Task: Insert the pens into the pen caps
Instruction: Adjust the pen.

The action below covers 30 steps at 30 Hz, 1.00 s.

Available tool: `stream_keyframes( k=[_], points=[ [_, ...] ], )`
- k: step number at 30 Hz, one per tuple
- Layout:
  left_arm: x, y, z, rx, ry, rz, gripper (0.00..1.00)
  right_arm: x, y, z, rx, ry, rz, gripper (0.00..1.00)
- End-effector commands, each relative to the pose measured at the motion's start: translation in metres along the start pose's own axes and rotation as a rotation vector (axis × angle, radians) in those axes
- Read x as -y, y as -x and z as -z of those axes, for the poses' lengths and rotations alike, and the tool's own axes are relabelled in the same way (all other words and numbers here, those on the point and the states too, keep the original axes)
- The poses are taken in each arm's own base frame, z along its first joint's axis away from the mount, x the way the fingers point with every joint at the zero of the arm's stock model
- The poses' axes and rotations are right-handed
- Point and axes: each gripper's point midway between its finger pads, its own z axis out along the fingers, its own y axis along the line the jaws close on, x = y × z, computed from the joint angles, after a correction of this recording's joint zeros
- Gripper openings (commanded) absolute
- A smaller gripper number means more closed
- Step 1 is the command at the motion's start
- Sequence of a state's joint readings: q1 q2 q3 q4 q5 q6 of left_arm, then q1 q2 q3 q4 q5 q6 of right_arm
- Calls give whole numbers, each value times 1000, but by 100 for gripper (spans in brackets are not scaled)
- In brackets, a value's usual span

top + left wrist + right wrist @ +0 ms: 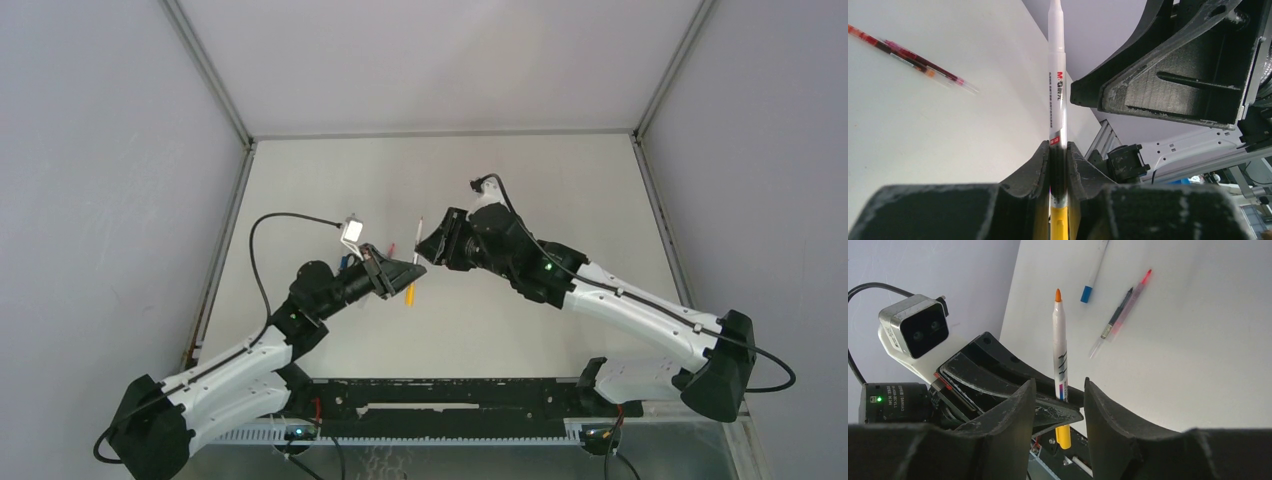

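Note:
My left gripper (1058, 147) is shut on a white-barrelled pen (1057, 90) and holds it upright above the table. In the right wrist view this pen (1060, 340) shows a bare orange tip at the top. A yellow cap (1063, 436) sits on its lower end, below the left jaws. My right gripper (1059, 390) is open. Its two fingers stand either side of the pen without touching it, close against the left gripper (405, 268). From above, the right gripper (432, 248) meets the left at mid-table.
A blue-ended pen (1094, 272) lies on the white table, with a black pen (1118, 314) and a red one (1133, 300) side by side near it. Two loose pens (913, 57) show blurred in the left wrist view. White walls enclose the table (560, 190).

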<state>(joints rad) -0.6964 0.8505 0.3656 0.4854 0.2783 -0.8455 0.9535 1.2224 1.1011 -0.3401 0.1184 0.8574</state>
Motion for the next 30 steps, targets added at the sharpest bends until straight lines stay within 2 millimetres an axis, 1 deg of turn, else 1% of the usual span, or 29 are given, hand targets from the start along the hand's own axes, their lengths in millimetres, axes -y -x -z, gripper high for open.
stream_keyframes(
  k=[1,4,8,16,19,21,25,26,27,29,30],
  points=[
    [29,16,-1,24,-98,-55,0,-12,12,2,41,46,-5,49],
    [35,14,-1,14,-122,-57,0,-15,9,-3,28,63,-10,48],
    [40,14,1,12,-140,-62,0,-16,7,-7,19,67,-14,38],
    [42,11,4,6,-153,-67,0,-10,2,-14,1,47,-12,36],
    [44,12,4,8,-158,-70,0,-10,0,-16,-7,48,-13,29],
    [45,12,4,9,-161,-70,1,-11,0,-16,-9,53,-13,22],
    [44,12,4,10,-159,-67,26,-12,-1,-15,-13,56,-9,11],
    [44,12,4,13,-157,-65,35,-12,-1,-14,-13,59,-7,10],
    [44,13,4,15,-154,-63,43,-12,-2,-14,-17,60,-4,9],
    [43,13,4,19,-150,-62,50,-12,-3,-13,-23,60,1,7],
    [43,13,4,21,-149,-61,52,-12,-4,-13,-27,60,1,7]
  ],
)
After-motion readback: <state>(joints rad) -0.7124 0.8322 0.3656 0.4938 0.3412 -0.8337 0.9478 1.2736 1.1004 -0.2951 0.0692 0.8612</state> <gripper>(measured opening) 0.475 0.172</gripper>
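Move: The white-and-yellow pen is in my closed left fingers near its yellow end, its middle about 3 cm ahead of that hand. My open right fingers wait some 3 cm ahead, 2 cm right and 3 cm above the left hand; from the right hand the pen's middle is about 2 cm left and 2 cm down, level fore and aft. The black-and-pink pen pair lies on the table some 9 cm ahead, 12 cm left and 24 cm below my right hand. With my left hand still pinching the pen, I draw it back about 1.5 cm, turning slightly clockwise, while my right hand eases left about 1.5 cm and down 1 cm onto the barrel. My right fingers close and pinch the white barrel between the left grip and the orange tip; only then do my left fingers open and let go. ##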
